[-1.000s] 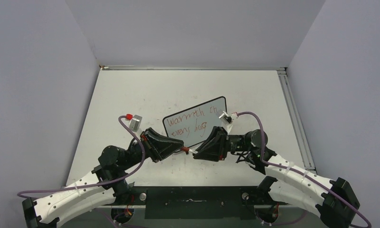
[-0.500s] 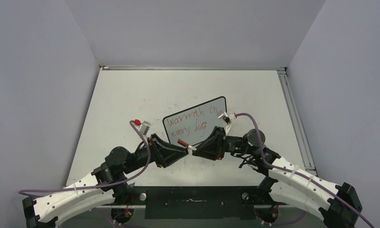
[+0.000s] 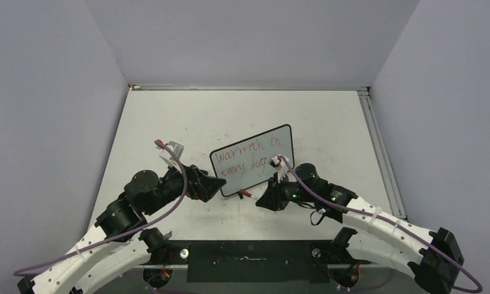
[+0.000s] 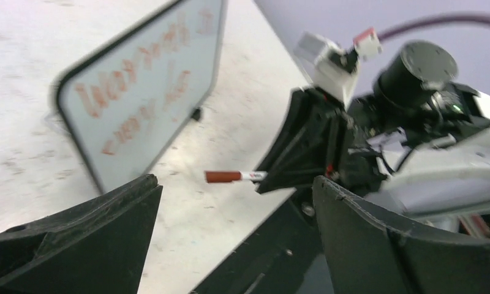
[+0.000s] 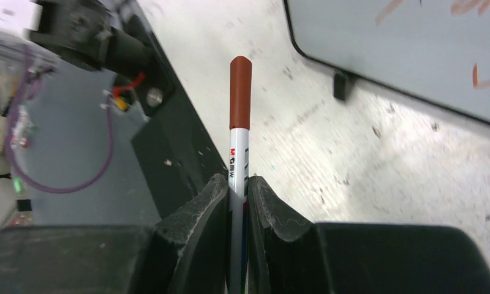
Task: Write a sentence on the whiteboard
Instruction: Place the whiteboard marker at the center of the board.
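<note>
The whiteboard [image 3: 252,160] stands tilted at mid-table, with the sentence [image 3: 244,160] on it in two lines of red handwriting. My right gripper [image 3: 258,198] is shut on a white marker [image 5: 239,131] whose red cap [image 3: 244,194] points left, just in front of the board's near edge. In the left wrist view the whiteboard [image 4: 141,92] appears blurred, and the marker [image 4: 233,176] sticks out of the right gripper [image 4: 273,174]. My left gripper [image 3: 223,183] stands open and empty, a short way left of the cap. The whiteboard's corner [image 5: 402,55] and one black foot [image 5: 340,84] show in the right wrist view.
A black base plate [image 3: 248,262] runs along the table's near edge below both grippers. A metal rail [image 3: 378,153] lines the right side of the table. Grey walls enclose the left, back and right. Purple cables [image 3: 180,184] trail from both wrists.
My left gripper has opened, let go of the marker's capped end and drawn back to the left. The right gripper keeps hold of the marker and has moved lower.
</note>
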`<move>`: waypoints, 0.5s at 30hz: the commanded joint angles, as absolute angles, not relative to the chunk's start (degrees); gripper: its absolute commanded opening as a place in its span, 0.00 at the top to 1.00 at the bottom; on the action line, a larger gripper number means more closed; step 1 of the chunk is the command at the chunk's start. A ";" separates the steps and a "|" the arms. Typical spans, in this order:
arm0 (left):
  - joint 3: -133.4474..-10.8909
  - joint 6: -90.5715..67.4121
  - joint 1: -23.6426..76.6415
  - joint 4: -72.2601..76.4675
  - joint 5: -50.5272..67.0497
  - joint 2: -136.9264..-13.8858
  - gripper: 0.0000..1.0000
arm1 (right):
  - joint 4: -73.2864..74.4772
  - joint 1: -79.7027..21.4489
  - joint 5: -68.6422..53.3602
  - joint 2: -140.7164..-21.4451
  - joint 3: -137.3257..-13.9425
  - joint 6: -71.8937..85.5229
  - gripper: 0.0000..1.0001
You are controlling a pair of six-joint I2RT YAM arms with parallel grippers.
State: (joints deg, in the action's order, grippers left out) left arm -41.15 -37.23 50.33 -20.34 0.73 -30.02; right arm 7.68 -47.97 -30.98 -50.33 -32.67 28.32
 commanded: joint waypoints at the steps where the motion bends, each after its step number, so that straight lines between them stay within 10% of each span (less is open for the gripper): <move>1: -44.56 -31.40 42.31 -29.72 -2.28 -32.58 0.06 | 12.44 -49.62 -23.51 -55.81 -31.14 24.49 0.95; 9: -43.84 -26.20 21.89 -27.57 8.75 -39.67 0.06 | 13.58 -50.52 -9.14 -65.01 -30.95 26.17 0.86; 15: -43.79 -22.18 12.87 -28.03 3.59 -40.38 0.06 | 15.50 -50.51 -1.62 -64.29 -30.70 28.66 0.49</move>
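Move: The right hand already holds the capped marker. The bare table spot it is taken to, just in front of the whiteboard, lies some 14 cm below this hand, about 3 cm ahead and 4 cm to its right. The board's middle is roughly 19 cm ahead, 2 cm left and 6 cm below; its left foot about 8 cm ahead, 7 cm left and 13 cm below. From the empty left hand the spot lies around 18 cm right, 1 cm ahead and 22 cm down. Down some 12 cm, drifting a little right and forward, the right hand lowers the marker to the table in front of the board, its fingers tipping about 30 degrees further downward, then opens and lets go. Away from the marker, the left hand swings left and forward, sinking somewhat and turning counter-clockwise, its fingers staying wide open. ##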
